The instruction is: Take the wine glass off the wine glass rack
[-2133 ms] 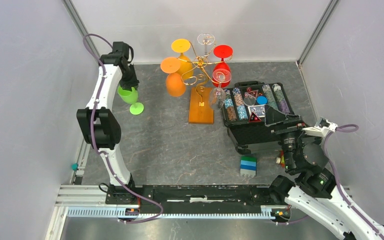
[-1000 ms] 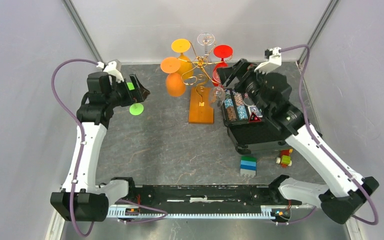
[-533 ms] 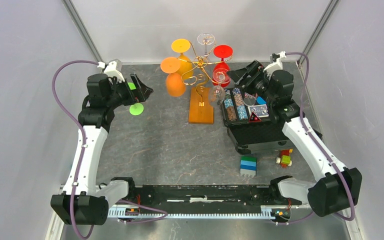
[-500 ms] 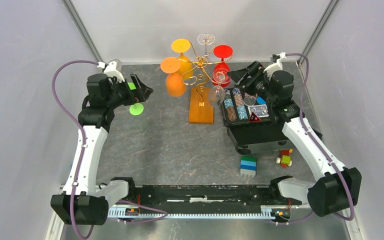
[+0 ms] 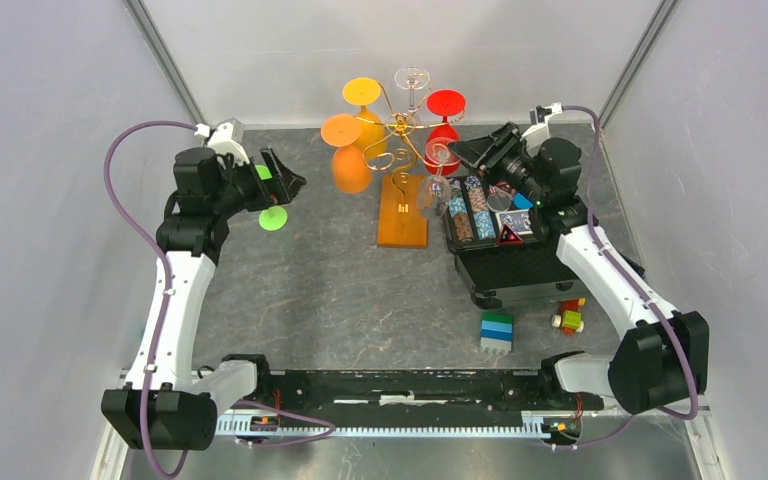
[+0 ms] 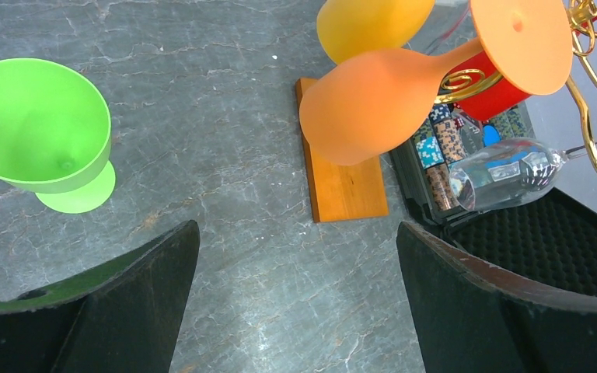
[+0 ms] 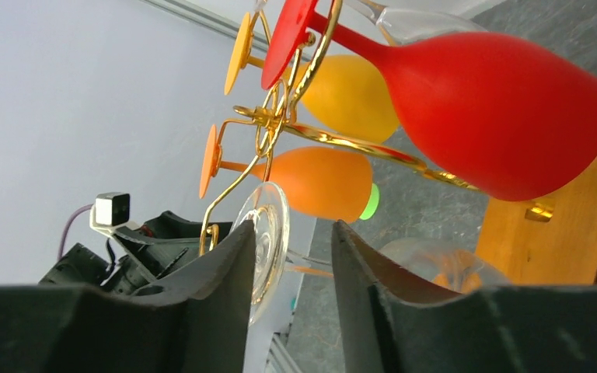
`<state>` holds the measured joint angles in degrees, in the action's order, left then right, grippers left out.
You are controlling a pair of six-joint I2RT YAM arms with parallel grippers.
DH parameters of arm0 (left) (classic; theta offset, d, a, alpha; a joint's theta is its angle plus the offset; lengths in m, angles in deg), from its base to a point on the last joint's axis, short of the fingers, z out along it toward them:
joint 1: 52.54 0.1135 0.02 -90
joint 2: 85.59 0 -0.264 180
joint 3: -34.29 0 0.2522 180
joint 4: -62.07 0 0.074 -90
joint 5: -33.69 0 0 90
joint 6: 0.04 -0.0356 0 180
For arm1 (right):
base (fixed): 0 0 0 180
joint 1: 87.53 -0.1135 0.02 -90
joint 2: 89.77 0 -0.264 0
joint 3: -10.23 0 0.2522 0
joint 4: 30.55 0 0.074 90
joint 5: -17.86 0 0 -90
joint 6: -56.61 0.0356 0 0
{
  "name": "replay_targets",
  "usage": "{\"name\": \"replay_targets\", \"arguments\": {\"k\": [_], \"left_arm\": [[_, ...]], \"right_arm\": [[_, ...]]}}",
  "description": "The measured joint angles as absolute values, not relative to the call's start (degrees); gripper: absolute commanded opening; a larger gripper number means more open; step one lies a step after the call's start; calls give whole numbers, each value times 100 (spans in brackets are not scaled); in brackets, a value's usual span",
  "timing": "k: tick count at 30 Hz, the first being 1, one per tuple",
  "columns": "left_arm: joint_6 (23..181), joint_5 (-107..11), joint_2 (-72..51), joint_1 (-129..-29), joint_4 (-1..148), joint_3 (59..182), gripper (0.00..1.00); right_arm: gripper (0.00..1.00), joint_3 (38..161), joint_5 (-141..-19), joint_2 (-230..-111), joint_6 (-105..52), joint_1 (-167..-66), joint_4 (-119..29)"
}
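The wine glass rack [image 5: 400,125] is gold wire on an orange-brown wooden base [image 5: 403,212] at the back centre. Orange [image 5: 345,150], yellow [image 5: 363,95], red [image 5: 446,105] and clear glasses hang from it. My right gripper [image 5: 462,150] is at the nearer clear wine glass [image 5: 436,190]. In the right wrist view the gripper [image 7: 291,229] is half closed but still open around the glass's foot [image 7: 272,233]. My left gripper [image 5: 285,183] is wide open and empty beside a green glass [image 5: 272,215] standing on the table.
An open black case [image 5: 515,270] of poker chips lies right of the rack, directly under my right arm. A blue-green block stack [image 5: 497,332] and a small toy [image 5: 567,320] sit near the front right. Grey walls close in the back and sides.
My right wrist has moved in toward the rack and lined up on the clear glass, and its jaws have narrowed around the foot. The left arm has risen and opened its gripper.
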<state>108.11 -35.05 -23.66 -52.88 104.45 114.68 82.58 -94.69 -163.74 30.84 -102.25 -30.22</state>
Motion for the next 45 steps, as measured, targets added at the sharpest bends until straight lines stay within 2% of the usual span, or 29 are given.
{"name": "replay_targets", "arguments": {"k": [8, 18, 45], "left_arm": [[10811, -3503, -2372, -5288, 10443, 11418, 100], [10811, -3503, -2372, -5288, 10445, 11396, 100], [10813, -3505, -2372, -5288, 10445, 11396, 100]], "right_arm": [[26, 8077, -9563, -16363, 3478, -10225, -2762], [1, 8077, -9506, -16232, 3561, -10227, -2819], [0, 8094, -9320, -15961, 3757, -10688, -2876]]}}
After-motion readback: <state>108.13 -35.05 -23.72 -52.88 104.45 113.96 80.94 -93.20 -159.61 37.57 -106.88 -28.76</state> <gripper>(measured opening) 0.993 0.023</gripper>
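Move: The clear wine glass hangs upside down on the rack, its foot already between the right hand's half-open fingers, centred about 2 cm left, 1 cm back and 1 cm higher. From the right hand, the red glass's foot is some 10 cm ahead and 1 cm left, and the rack's hub about 5 cm ahead and 10 cm left, both roughly at hand height. For the left hand, the clear foot lies about 30 cm right, 4 cm ahead and 4 cm higher. The right hand almost holds its place while its fingers shut from half open, one above and one below, and pinch the thin foot of the clear wine glass flat between them. Then, with the pinch kept, it draws back about 3 cm and up some 2.5 cm, lifting the foot off the rack's hook, and towards the end also slides about 2 cm left, the wrist rolling only some 5 degrees. ##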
